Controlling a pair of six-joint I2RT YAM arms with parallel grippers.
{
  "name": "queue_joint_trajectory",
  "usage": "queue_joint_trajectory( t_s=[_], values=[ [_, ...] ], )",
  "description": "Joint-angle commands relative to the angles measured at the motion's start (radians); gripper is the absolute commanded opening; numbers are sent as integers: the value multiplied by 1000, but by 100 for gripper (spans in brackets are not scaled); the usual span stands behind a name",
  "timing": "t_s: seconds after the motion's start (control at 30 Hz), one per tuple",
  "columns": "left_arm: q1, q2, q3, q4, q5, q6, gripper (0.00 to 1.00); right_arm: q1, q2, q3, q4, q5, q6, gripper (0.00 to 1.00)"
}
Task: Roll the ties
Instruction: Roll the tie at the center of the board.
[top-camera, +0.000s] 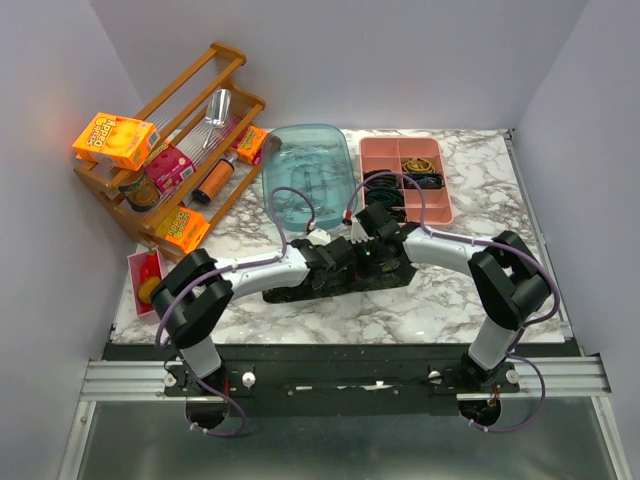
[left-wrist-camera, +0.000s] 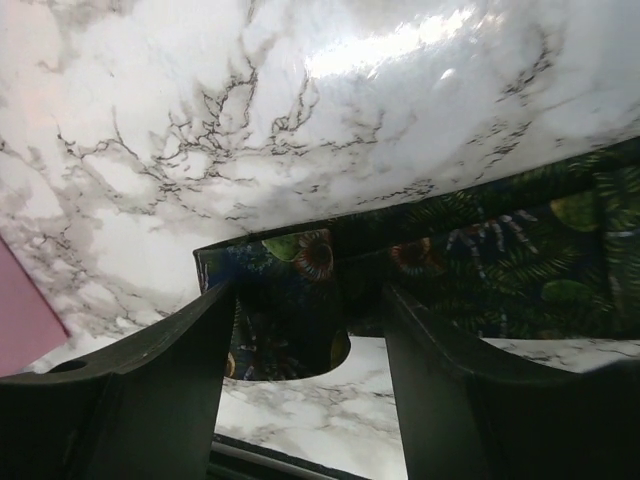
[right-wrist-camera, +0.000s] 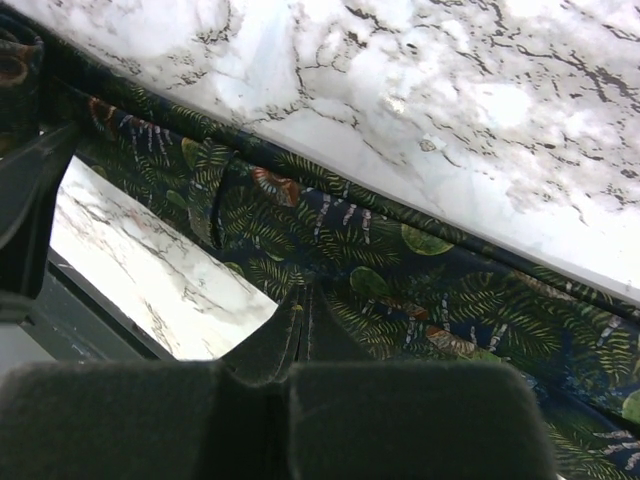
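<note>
One tie (top-camera: 300, 288) lies flat along the front of the marble table; it is dark with a green fern and leaf pattern. My left gripper (top-camera: 335, 262) is open just above it. In the left wrist view its jaws (left-wrist-camera: 308, 295) straddle the tie's squared end (left-wrist-camera: 285, 300) without touching it. My right gripper (top-camera: 368, 255) is close beside the left one. In the right wrist view its fingers (right-wrist-camera: 305, 300) are pressed together at the near edge of the tie (right-wrist-camera: 400, 260), pinching the fabric. Rolled ties (top-camera: 383, 187) sit in the pink tray.
A pink compartment tray (top-camera: 440, 205) stands at the back right and a clear blue tub (top-camera: 308, 170) at the back middle. A wooden rack (top-camera: 170, 150) with boxes and bottles fills the back left. A pink bin stands at the left edge.
</note>
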Motion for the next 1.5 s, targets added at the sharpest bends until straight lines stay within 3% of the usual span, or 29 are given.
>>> queue_joint_trajectory(
  t_s=[0.0,0.4,0.5,0.7,1.13,1.47],
  values=[
    [-8,-104,-8,65,26,-39,72,-7,-28,0,15,-36,-22,1],
    [40,-285,-78,170,98,-55,87,28,-63,70,14,-70,-36,1],
    [113,-371,-139,248,191,-41,90,58,-51,102,18,-62,-47,1],
    [372,-553,-277,401,489,-13,96,120,0,207,54,-54,-53,1],
    [820,-788,-541,460,895,-91,99,253,195,394,87,-41,-25,1],
    [842,-797,-636,544,926,-133,99,263,241,428,97,-34,-24,1]
  ],
)
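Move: The tie's rolled end sits just under the left hand, roughly 3 cm left of its half-open fingers, 2 cm nearer the base and 1 cm lower. From the right hand that roll lies about 19 cm left, 2 cm back and some 1 cm down; the tie's flat end is about 12 cm to this hand's right and 1 cm farther out. The teal tray stands some 25 cm ahead of the left hand and 5 cm to its right. Lift the left gripper off the rolled end about 7 cm, opening it fully, drifting right and forward, then swing it left and partly down beside the roll, turning its fingers some 65 degrees to point down to the right. Meanwhile raise the shut right fingers off the flat tie and carry them about 15 cm left towards the roll, up and over the strip, then sink slightly, staying above the roll's right side. ##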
